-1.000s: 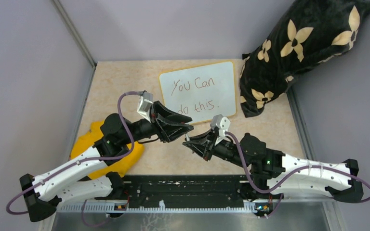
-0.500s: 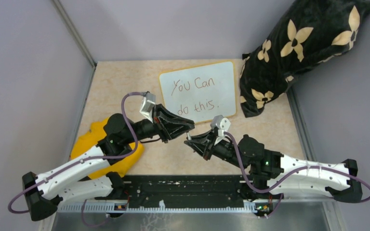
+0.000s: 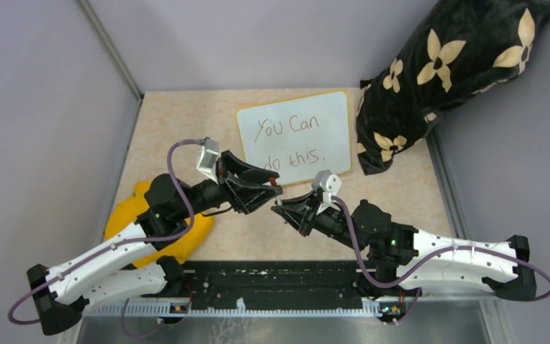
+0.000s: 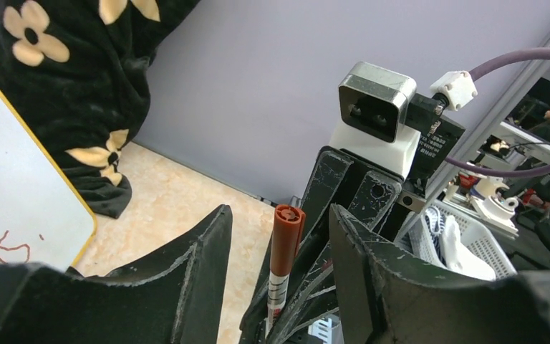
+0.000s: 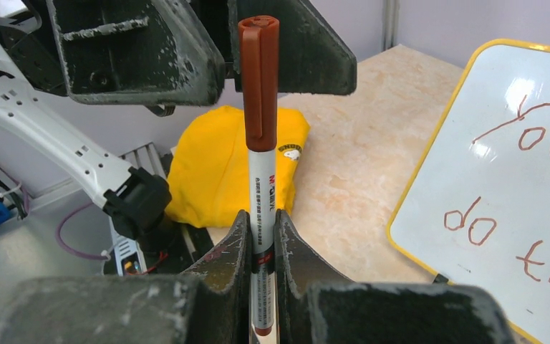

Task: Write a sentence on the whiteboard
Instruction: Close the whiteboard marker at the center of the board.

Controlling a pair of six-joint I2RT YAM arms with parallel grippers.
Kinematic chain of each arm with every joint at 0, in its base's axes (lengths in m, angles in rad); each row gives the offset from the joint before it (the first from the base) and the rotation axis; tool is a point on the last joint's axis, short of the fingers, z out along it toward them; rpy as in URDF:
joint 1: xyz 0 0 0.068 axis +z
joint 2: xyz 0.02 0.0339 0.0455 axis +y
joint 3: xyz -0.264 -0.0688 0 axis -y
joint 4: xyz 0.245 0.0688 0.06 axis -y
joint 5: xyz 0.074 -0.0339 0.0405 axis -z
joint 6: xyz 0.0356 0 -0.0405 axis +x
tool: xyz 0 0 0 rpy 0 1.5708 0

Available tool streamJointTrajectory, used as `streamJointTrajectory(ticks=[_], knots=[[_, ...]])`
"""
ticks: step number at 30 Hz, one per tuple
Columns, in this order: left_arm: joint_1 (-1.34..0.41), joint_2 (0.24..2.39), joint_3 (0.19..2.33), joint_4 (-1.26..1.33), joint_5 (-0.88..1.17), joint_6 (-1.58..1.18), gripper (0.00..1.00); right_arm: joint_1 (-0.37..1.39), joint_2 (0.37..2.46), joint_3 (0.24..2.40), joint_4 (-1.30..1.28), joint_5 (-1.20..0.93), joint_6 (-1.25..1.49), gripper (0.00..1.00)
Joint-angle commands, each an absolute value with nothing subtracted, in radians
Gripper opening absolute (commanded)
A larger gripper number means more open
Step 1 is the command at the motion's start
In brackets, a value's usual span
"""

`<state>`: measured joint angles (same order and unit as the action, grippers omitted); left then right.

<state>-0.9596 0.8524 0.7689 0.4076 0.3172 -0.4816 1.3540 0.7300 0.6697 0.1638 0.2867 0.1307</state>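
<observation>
The whiteboard stands at the back of the table, and the sentence "You can do this." is on it in two lines. The right wrist view shows part of the board with "You" and "do th". My right gripper is shut on the white barrel of a marker with a red-brown cap, held upright. My left gripper is open, and the marker's cap stands between its fingers without touching them. In the top view both grippers, left and right, meet in front of the board.
A crumpled yellow cloth lies under the left arm at the table's left. A black cushion with cream flowers leans at the back right, next to the board. Grey walls close in the table on three sides.
The left gripper has shifted slightly left and opened wider, so that its fingers now straddle the marker's cap. The right gripper has edged a little toward it with the marker.
</observation>
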Motion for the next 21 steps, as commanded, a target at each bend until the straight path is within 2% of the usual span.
streamJointTrajectory(ticks=[1, 3, 6, 15, 18, 21], knots=[[-0.963, 0.824, 0.775, 0.376, 0.266, -0.472, 0.59, 1.358, 0.727, 0.727, 0.238, 0.28, 0.117, 0.0], [-0.963, 0.826, 0.773, 0.376, 0.274, -0.48, 0.59, 1.358, 0.728, 0.728, 0.237, 0.28, 0.117, 0.0], [-0.963, 0.83, 0.768, 0.378, 0.29, -0.486, 0.53, 1.358, 0.729, 0.728, 0.235, 0.281, 0.118, 0.0], [-0.963, 0.86, 0.768, 0.37, 0.35, -0.499, 0.53, 1.358, 0.721, 0.726, 0.235, 0.294, 0.123, 0.0], [-0.963, 0.863, 0.765, 0.371, 0.352, -0.504, 0.42, 1.358, 0.72, 0.727, 0.232, 0.295, 0.123, 0.0], [-0.963, 0.856, 0.762, 0.375, 0.34, -0.504, 0.2, 1.358, 0.721, 0.726, 0.229, 0.292, 0.125, 0.0]])
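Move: Between the left hand's open fingertips stands the marker cap, about 1 cm to the right of the hand point and at roughly its height. The barrel, in the right gripper, is some 7 cm below the left hand, 1 cm back and 2 cm to the right. The whiteboard's middle lies about 26 cm ahead of the left hand, 3 cm right and 35 cm below. From the right hand the cap is about 6 cm up, 1 cm forward and 1 cm left. Easing off a touch up and to its left, the left hand then sinks about 2 cm around the cap from its raised point, edging about 1 cm back to the right. Only late do its fingers close, from wide around the cap to close in on both sides of its lower end. The right hand stays nearly still and keeps the barrel pinched upright beneath. ##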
